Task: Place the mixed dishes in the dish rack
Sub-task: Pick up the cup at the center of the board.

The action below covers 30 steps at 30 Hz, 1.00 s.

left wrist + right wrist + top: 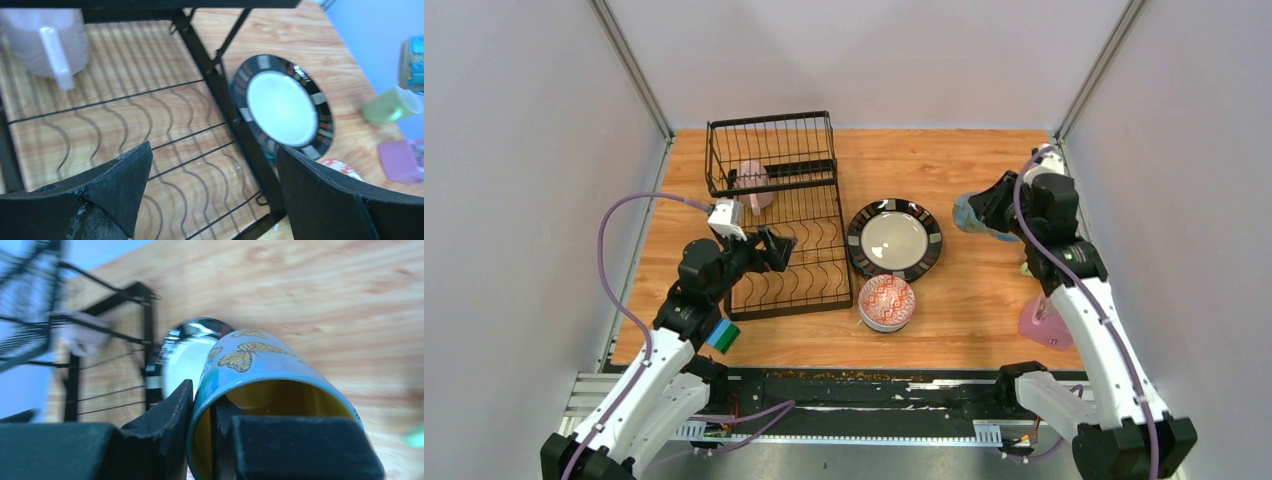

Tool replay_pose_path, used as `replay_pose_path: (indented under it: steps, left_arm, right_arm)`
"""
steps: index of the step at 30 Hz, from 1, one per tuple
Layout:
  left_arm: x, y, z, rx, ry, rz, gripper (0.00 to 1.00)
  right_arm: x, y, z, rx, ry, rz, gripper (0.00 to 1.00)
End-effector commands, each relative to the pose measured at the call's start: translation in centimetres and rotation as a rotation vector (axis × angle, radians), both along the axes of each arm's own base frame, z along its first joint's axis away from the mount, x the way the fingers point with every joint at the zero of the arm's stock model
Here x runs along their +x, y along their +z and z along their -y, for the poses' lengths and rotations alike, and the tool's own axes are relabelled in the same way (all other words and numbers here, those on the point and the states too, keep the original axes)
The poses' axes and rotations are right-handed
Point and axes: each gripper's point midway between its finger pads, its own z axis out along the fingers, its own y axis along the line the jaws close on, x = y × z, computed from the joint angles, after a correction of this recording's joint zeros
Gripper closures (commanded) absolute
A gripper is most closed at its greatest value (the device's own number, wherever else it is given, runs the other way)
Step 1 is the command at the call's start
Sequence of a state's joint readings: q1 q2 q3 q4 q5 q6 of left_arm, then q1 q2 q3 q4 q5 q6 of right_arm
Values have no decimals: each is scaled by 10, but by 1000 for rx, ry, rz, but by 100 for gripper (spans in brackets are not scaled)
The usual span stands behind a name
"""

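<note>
The black wire dish rack (769, 122) stands at the back left, with a pink mug (754, 185) on its low tray. My left gripper (774, 250) hovers open over the low slotted tray (220, 90), nothing between its fingers; the pink mug (47, 40) shows beyond. Right of the rack lie a black-rimmed cream plate (894, 240) and a red-patterned bowl (886, 302). My right gripper (989, 210) is shut on the rim of a blue-yellow butterfly mug (260, 365), one finger inside and one outside, lifted at the far right. A green mug (392, 105) lies near the right wall.
A blue-green sponge block (721, 335) sits by the left arm near the front edge. A pink plastic container (1044, 322) rests at the right beside the right arm. Grey walls close in both sides and the back.
</note>
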<state>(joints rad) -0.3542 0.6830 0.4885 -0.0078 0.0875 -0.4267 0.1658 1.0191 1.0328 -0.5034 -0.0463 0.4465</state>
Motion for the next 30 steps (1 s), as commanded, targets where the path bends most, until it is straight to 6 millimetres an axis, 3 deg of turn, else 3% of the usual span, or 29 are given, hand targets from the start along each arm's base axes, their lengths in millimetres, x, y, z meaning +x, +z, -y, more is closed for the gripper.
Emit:
replay_pose_path:
  steps: [1, 5, 13, 21, 27, 30]
  left_arm:
    - [-10, 41, 36, -143, -191, 129, 0]
    - [-23, 60, 59, -210, -350, 183, 0]
    - [-47, 88, 87, -328, -589, 280, 0]
    - [-56, 102, 108, -365, -720, 343, 0]
    - [-57, 122, 132, -339, -742, 446, 0]
    - [-56, 124, 151, -347, -762, 447, 0]
  right_arm:
    - [-26, 103, -53, 339, 226, 302, 100]
    - [-56, 125, -79, 518, 393, 331, 100]
    - [-88, 128, -114, 709, 685, 237, 100]
    - [-93, 120, -127, 845, 814, 140, 100]
    - [-96, 120, -132, 897, 867, 109, 100]
    - [-97, 120, -135, 919, 896, 93, 100]
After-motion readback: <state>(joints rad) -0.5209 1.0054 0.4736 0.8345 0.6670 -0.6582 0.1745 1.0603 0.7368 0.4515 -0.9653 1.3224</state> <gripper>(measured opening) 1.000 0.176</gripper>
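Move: The blue mug, already off the table in the right fingers, is about 37 cm to the left hand's right, 7 cm ahead and 3 cm higher; the dish rack lies under that hand, centred some 9 cm ahead. The open left gripper is about 40 cm to the right hand's left, 5 cm nearer the base and 5 cm lower. From the right hand the plate is 16 cm left and 5 cm ahead, the bowl 18 cm left and 10 cm back, both over 20 cm down. The right hand keeps its grip on the mug's rim and carries it left about 13 cm towards the left gripper, rising early and drawing back, while it rolls its left side up some 50 degrees and swings counter-clockwise to aim the mug's bottom leftward. Fingers wide open and empty, the left hand comes to meet it, going right about 13 cm, up and somewhat back off the rack, turning clockwise some 40 degrees and tipping upward until it faces the mug. ##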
